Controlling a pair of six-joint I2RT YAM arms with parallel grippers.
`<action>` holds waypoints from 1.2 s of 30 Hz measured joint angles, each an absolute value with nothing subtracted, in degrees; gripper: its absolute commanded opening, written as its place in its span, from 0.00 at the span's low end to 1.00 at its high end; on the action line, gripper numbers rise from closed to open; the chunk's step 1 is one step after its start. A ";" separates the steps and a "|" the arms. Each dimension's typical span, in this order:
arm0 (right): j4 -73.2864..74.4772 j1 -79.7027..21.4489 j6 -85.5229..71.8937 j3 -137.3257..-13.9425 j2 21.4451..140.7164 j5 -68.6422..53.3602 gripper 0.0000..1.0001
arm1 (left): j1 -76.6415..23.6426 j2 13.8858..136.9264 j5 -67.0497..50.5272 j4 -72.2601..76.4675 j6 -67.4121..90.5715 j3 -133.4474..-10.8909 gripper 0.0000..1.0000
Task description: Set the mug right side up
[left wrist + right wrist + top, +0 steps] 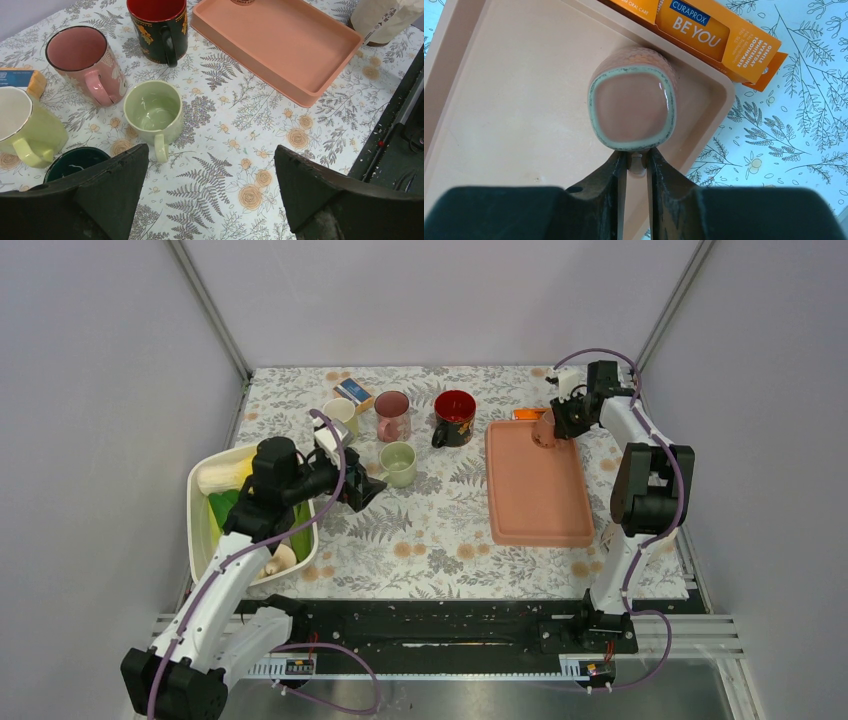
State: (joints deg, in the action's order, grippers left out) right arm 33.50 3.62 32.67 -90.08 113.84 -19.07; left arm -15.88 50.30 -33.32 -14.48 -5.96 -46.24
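Observation:
A brownish-pink mug point(633, 107) stands upside down, base towards the wrist camera, in the far right corner of the salmon tray point(499, 100). My right gripper point(637, 162) is shut on the mug's handle, which shows as a narrow strip between the fingers. From above, the mug point(545, 428) and right gripper point(556, 425) sit at the tray's point(535, 500) far end. My left gripper point(210, 148) hangs open above the flowered cloth with nothing between its fingers, just near of a light green cup point(152, 110); from above, the left gripper point(365, 490) is left of centre.
An orange toothpaste box point(704, 30) lies against the tray's far rim. Upright cups crowd the left gripper: pink mug point(82, 55), black-and-red mug point(157, 25), yellow-green mug point(25, 130), dark green cup point(75, 162). A white basin point(200, 530) holding items sits at the left edge.

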 measured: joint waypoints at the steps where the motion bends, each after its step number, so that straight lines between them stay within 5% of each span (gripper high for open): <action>1: 33.41 3.62 32.67 -90.00 113.75 -19.07 0.00 | -15.88 50.48 -33.32 -14.48 -5.96 -46.24 0.99; 20: 19.51 2.31 19.88 -73.54 87.79 -26.59 0.00 | -15.84 65.10 -41.87 -6.79 1.08 -57.71 0.99; 29: 0.73 0.75 -7.62 -62.19 69.80 -38.68 0.00 | -18.72 68.82 -45.54 15.27 21.87 -54.13 0.99; 36: -20.14 -4.84 -31.44 -58.11 66.83 -46.13 0.00 | -22.61 70.37 -46.85 30.09 34.57 -48.49 0.98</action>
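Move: The small pink mug stands upside down in the tray, its handle already pinched by the right fingers. Its middle is about 4 cm left and 1 cm ahead of them, at their height. The open left gripper it is carried towards is roughly 43 cm left, 22 back and 17 higher. The toothpaste box lies 6 cm ahead and 4 left, the black mug about 25 left and 3 ahead. From the left hand the small pink mug is some 39 cm right, 23 ahead and 17 below; the light green mug is 12 ahead, 5 right and 18 below. The small pink mug, still pinched by its handle, is lifted some 30 cm out of the tray by the right hand, which also swings left and back towards the left gripper, tips its fingers up and rolls its left side up. The left hand comes to meet it, going right about 10 cm and up, first forward and then back again, rolling its left side down some 30 degrees with its fingers wide open. ##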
